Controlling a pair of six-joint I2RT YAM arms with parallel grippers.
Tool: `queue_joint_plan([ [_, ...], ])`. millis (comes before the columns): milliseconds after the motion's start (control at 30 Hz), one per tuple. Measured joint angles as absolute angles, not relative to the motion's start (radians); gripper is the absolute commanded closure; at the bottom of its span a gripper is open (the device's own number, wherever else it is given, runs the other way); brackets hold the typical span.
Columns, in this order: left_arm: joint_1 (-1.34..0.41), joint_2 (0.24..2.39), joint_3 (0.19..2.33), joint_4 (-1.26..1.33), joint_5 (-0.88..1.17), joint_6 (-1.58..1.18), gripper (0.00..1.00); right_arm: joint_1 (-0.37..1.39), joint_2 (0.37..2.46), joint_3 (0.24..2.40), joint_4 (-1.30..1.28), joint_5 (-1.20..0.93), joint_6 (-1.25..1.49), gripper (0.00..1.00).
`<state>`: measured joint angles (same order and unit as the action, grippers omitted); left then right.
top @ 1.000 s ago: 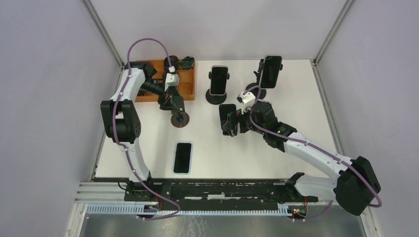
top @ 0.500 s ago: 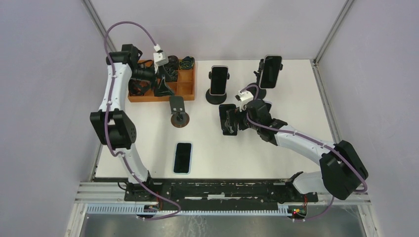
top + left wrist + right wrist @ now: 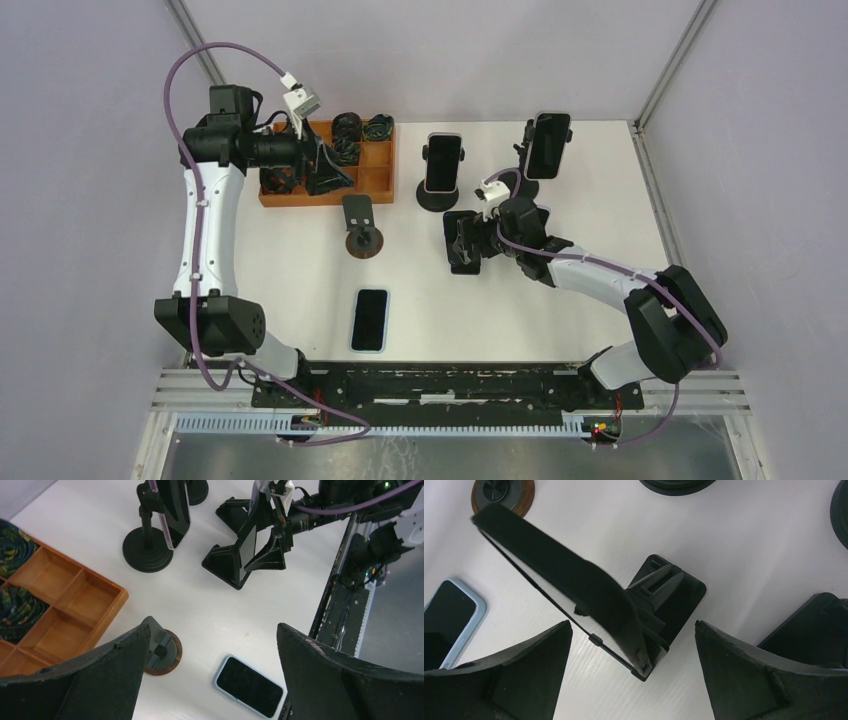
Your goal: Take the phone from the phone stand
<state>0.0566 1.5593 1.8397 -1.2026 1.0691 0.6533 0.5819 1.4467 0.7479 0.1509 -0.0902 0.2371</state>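
Note:
A dark phone (image 3: 459,232) leans on a black wedge phone stand (image 3: 667,594) mid-table. My right gripper (image 3: 470,243) is open and straddles it. In the right wrist view the phone's (image 3: 555,572) lower edge sits between the two fingers (image 3: 499,680) without touching either. My left gripper (image 3: 325,168) is open and empty, raised over the orange tray (image 3: 372,182), far from that phone. The left wrist view looks down on the phone (image 3: 248,536), the stand (image 3: 223,563) and a bare stretch of table between its fingers (image 3: 340,675).
Two more phones stand on round-base stands at the back (image 3: 442,160) (image 3: 548,144). An empty stand with a wooden base (image 3: 362,237) is left of centre. A light-blue-cased phone (image 3: 370,319) lies flat near the front edge. The tray holds coiled cables (image 3: 346,128).
My left gripper has opened a little wider and risen back-left over the tray. The right gripper stays open around the phone, shifted slightly.

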Motion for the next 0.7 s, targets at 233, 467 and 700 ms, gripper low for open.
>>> queue_joint_plan([
  [233, 0.057, 1.486, 1.796, -1.077, 1.017, 0.44, 0.0, 0.567, 1.489, 0.741, 0.209, -0.116, 0.241, 0.06],
  [467, 0.057, 1.477, 1.787, -1.076, 0.972, 0.442, 0.0, 0.56, 1.532, 0.738, 0.278, -0.183, 0.241, 0.31],
  [700, 0.057, 1.456, 1.734, -1.115, 0.948, 0.509, 0.0, 0.543, 1.548, 0.728, 0.33, -0.258, 0.273, 0.62],
])
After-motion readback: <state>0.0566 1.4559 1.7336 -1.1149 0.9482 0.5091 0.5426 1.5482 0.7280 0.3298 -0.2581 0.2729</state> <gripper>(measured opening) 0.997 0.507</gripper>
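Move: The middle phone stand, its black phone facing back, rises between the right hand's open fingers, its middle about 3 cm left and 1 cm ahead. The right-hand stand is some 13 cm right and 3 cm ahead; the rear stand about 14 cm ahead, 6 cm left. The light-blue phone lies on the table about 15 cm back, 22 cm left and 9 cm below. From the left hand the middle stand is roughly 27 cm right, level fore and aft, 24 cm lower. The right hand eases about 2 cm left and slightly down while its fingers half close, pinching the phone-laden stand's lower part. ##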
